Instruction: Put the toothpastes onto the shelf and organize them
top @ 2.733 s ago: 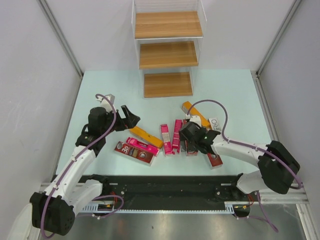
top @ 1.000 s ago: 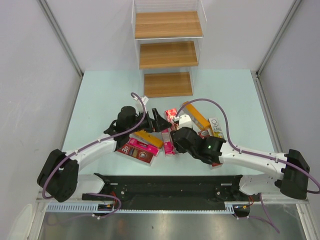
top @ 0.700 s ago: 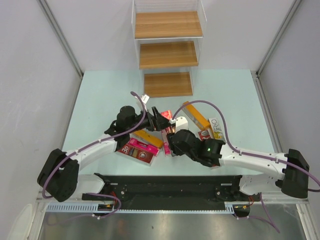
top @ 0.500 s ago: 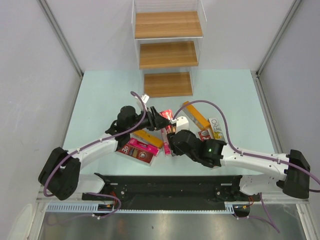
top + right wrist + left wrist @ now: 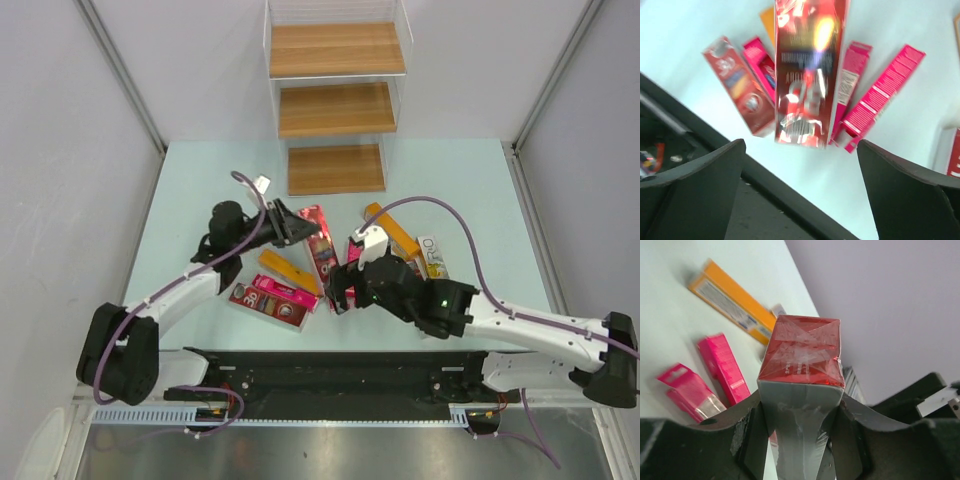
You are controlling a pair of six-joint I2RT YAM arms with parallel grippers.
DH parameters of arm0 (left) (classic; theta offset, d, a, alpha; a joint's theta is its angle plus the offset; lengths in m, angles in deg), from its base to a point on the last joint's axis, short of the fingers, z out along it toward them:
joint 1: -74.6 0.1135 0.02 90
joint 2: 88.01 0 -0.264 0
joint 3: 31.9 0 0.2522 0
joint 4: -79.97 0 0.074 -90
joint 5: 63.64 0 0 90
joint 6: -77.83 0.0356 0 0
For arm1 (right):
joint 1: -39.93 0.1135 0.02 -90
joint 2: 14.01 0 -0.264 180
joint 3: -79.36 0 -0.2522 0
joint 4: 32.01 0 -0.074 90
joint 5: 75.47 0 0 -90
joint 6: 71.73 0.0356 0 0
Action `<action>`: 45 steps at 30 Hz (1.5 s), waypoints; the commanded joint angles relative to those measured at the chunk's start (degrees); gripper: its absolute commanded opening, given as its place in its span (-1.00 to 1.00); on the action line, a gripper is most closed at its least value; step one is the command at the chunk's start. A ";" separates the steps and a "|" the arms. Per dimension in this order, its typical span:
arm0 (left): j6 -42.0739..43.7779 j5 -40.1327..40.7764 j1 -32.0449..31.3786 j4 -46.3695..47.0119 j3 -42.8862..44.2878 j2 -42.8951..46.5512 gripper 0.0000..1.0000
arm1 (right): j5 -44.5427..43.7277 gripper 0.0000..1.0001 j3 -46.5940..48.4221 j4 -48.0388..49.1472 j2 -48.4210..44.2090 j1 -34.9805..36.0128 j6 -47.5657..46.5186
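The held toothpaste, a dark red carton point(image 5: 320, 245), sticks out of my left gripper point(image 5: 298, 228), which is shut on one end of it; in the left wrist view both fingers press its grey sides point(image 5: 802, 370). My right gripper point(image 5: 342, 292) stands open just below it with nothing between its fingers point(image 5: 801, 145), and the carton point(image 5: 807, 70) is blurred ahead of them. More toothpastes lie on the table: a dark red "3D" carton point(image 5: 268, 303), two orange ones point(image 5: 288, 272) point(image 5: 392, 228) and pink ones point(image 5: 850, 85) point(image 5: 885, 95). The shelf point(image 5: 335, 100) stands at the back, its three boards bare.
A further carton point(image 5: 432, 255) lies by the right forearm. A black rail point(image 5: 330, 375) runs along the near table edge. Grey walls close in both sides. Clear acrylic walls rise around the shelf boards.
My left gripper has shut on the dark red carton and drawn it left and back. My right gripper has risen, opened and let the carton go.
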 commanded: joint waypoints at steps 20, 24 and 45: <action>-39.99 -19.66 22.36 47.61 -0.82 2.04 -0.03 | 36.28 0.90 -11.22 57.15 4.03 -16.31 22.05; -39.55 -19.83 22.36 46.29 -0.56 2.57 -0.03 | 34.96 0.80 -11.04 59.96 7.38 -15.16 22.93; -32.20 -21.24 22.36 37.08 -1.00 4.40 0.99 | 33.02 -0.38 -10.52 58.92 4.58 -14.28 22.84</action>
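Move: The left hand still grips the red toothpaste box near its far end; the box's middle lies about 5 cm back, 2 cm right and 2 cm below that hand. From the open right hand the box's middle is some 6 cm ahead, 5 cm left and a little below. On the table, about 14 cm below the right hand, a pair of pink boxes lies 7 cm ahead and 2 cm left, and an orange box 8 cm ahead and 13 cm left. Up by some 13 cm and left by about 9, the left hand lifts the red box, tipping its fingertips upward, then holds it still. The open right hand rises and reaches slightly forward, then goes left after it, rolling nearly 50 degrees to bring its fingers level, and pinches the box's near end; only then do the left fingers open wide. ##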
